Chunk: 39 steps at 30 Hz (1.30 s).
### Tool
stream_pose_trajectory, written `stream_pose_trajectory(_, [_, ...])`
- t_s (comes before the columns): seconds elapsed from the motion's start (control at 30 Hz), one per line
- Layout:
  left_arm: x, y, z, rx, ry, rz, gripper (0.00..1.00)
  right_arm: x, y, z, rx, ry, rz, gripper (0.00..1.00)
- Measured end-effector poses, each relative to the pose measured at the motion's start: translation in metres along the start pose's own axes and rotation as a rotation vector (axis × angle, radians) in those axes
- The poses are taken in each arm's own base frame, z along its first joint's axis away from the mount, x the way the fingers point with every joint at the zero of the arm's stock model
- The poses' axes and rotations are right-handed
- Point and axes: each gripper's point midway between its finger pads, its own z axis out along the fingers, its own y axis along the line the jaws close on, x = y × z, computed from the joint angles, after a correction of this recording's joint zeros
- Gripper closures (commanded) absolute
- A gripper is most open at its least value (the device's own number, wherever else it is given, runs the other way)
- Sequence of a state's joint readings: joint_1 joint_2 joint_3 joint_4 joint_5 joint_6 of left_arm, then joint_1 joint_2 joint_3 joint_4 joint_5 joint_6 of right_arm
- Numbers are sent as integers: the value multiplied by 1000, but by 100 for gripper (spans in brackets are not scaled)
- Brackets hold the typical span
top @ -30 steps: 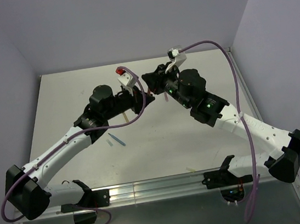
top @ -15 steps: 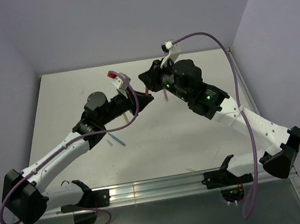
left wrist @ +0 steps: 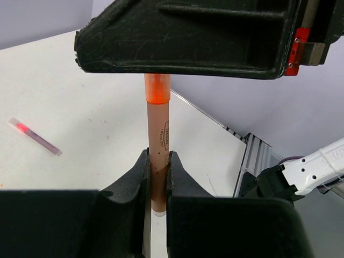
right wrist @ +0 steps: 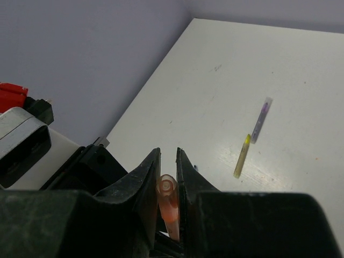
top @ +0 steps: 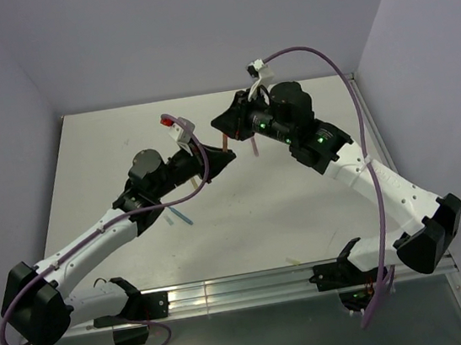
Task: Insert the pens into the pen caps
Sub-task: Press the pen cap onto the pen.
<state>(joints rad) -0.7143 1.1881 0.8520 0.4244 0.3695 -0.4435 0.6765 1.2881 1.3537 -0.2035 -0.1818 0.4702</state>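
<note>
My left gripper (left wrist: 157, 157) is shut on an orange pen (left wrist: 159, 126), which stands upright between its fingers. The pen's far end sits in a brighter orange pen cap (left wrist: 157, 88). My right gripper (right wrist: 168, 156) is shut on that cap (right wrist: 169, 198), directly over the left gripper. In the top view the two grippers meet above the table's middle, left (top: 214, 159) and right (top: 227, 128), with the pen (top: 225, 143) between them. A yellow pen (right wrist: 242, 156) and a grey-purple pen (right wrist: 260, 119) lie on the table. A blue pen (top: 183, 216) lies near the left forearm.
A pink-red-tipped pen (left wrist: 34, 136) lies on the white table (top: 303, 205). A pale stub (top: 169, 220) lies beside the blue pen and another small pale piece (top: 293, 259) near the front rail (top: 237, 289). Purple walls close in the back and sides.
Both arms have swung a little to the left and turned, holding pen and cap together. The grips are unchanged.
</note>
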Motion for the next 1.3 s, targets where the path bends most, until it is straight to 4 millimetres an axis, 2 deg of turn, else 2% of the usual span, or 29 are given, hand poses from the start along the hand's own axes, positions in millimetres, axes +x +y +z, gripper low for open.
stream_pose_trajectory(0.13, [4, 2, -1, -4, -2, -27, 93, 3, -3, 3, 5, 13, 14, 100])
stream_pose_trajectory(0.4, [9, 4, 2, -4, 1, -70, 91, 6, -10, 7, 37, 18, 20, 100])
stream_pose_trajectory(0.9, [38, 24, 8, -76, 43, -203, 79, 33, -44, 30, 83, 120, 115, 100])
stream_pose_trajectory(1.03, [46, 30, 10, -96, 58, -236, 72, 44, -56, 37, 83, 162, 160, 100])
stream_pose_trajectory(1.2, [50, 34, 10, -115, 62, -250, 64, 76, -67, 41, 77, 254, 237, 100])
stream_pose_trajectory(1.3, [54, 36, 10, -119, 69, -258, 64, 83, -70, 40, 77, 276, 258, 100])
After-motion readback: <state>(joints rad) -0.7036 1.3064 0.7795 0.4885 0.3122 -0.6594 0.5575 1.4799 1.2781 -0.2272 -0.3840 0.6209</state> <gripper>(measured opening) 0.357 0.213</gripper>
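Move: The right hand grips the orange pen cap at the top of the upright orange pen; the pen's middle lies about 5 cm below that hand and 1 cm back. On the table some 36 cm below the right hand are the pink pen, roughly 23 cm ahead and 10 cm right, and the yellow pen, about 12 cm ahead and 13 cm left. The left hand still pinches the pen's lower part, with the cap about 6 cm above and 2 cm ahead. Downward together, slowly at first and then faster: the right hand sinks about 11 cm and edges some 3 cm forward, fingers tipping down by 20 degrees or so and keeping their pinch on the cap. The left hand sinks roughly 6 cm and tilts about 15 degrees; halfway down, its fingers begin to open around the pen's body and release their pinch. ##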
